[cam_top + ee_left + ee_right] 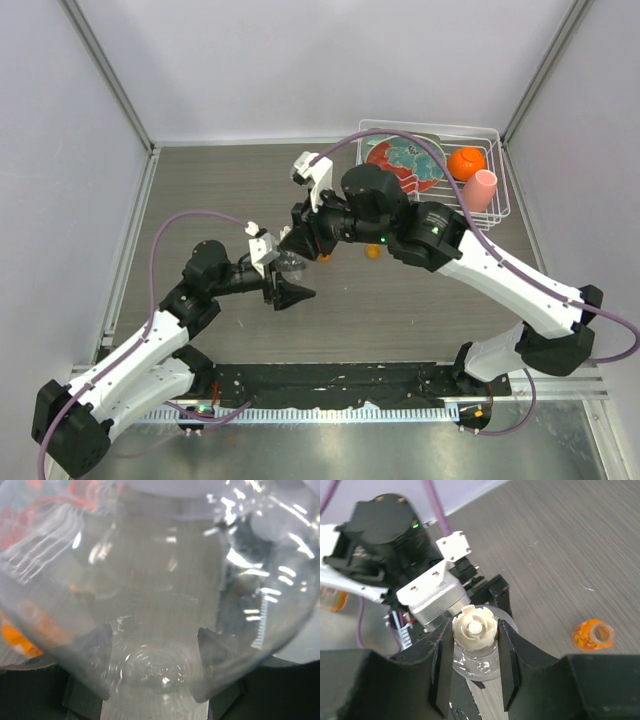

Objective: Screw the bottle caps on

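My left gripper is shut on the clear bottle, which fills its view; the fingers press its sides near the base. The cream-white cap sits on that bottle's neck. My right gripper is shut on the cap, one finger on each side. Both grippers meet above the middle of the table. The orange bottle stands apart on the table with its neck uncapped. A tiny orange spot near the right gripper may be the orange cap; it is too small to tell.
A white wire basket stands at the back right, holding a patterned plate, an orange bowl and a pink cup. Grey walls enclose the wooden table.
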`<state>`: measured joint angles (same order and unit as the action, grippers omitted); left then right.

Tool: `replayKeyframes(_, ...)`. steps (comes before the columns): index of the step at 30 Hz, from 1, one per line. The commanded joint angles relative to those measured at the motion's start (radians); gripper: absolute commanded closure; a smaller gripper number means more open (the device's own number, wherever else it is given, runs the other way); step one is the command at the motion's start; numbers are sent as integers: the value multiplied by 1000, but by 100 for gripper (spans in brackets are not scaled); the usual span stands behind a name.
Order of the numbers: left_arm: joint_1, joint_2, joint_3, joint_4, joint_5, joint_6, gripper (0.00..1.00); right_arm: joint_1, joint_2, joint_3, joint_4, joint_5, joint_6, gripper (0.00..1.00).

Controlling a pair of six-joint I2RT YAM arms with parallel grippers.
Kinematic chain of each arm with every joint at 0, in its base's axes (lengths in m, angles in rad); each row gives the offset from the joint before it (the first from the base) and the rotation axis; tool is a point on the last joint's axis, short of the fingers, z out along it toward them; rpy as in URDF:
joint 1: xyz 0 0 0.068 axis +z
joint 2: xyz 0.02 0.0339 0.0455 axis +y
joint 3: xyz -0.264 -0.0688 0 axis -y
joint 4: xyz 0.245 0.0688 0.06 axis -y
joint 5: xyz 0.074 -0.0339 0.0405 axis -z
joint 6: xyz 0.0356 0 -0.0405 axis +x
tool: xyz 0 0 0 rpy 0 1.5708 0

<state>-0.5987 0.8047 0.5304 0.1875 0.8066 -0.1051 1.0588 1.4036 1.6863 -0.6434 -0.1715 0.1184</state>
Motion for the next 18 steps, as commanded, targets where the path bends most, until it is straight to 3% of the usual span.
replayKeyframes(1,0,-28,30,211,-208,41,100,32,101,7,-116,237,176,99)
replayKeyframes(10,-1,-39,5,262,-349,76,100,135,121,52,-193,668,302,99)
replayKeyframes(18,-1,-53,5,274,-362,88,100,175,173,53,-242,836,455,99)
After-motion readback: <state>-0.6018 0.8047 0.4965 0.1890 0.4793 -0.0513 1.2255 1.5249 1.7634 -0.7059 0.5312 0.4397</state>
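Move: The right fingers already pinch the white cap, with the middle of the clear bottle about 6 cm straight below them. The left hand holds that bottle near its bottom, the white cap some 10 cm above it and 1 cm farther ahead. On the table, the orange bottle stands 12 cm ahead of the right hand, 3 cm to its right and some 31 cm below; the orange cap lies 12 cm ahead and 15 cm right of it, about 35 cm below. The right fingers keep their pinch on the white cap and twist it clockwise, some 35 degrees, while the left hand, still gripping the clear bottle, turns counter-clockwise about half as far. Both hands travel forward together, roughly 5 cm, sinking a little as they carry the bottle towards the orange bottle's side, quick at first and then easing off. ##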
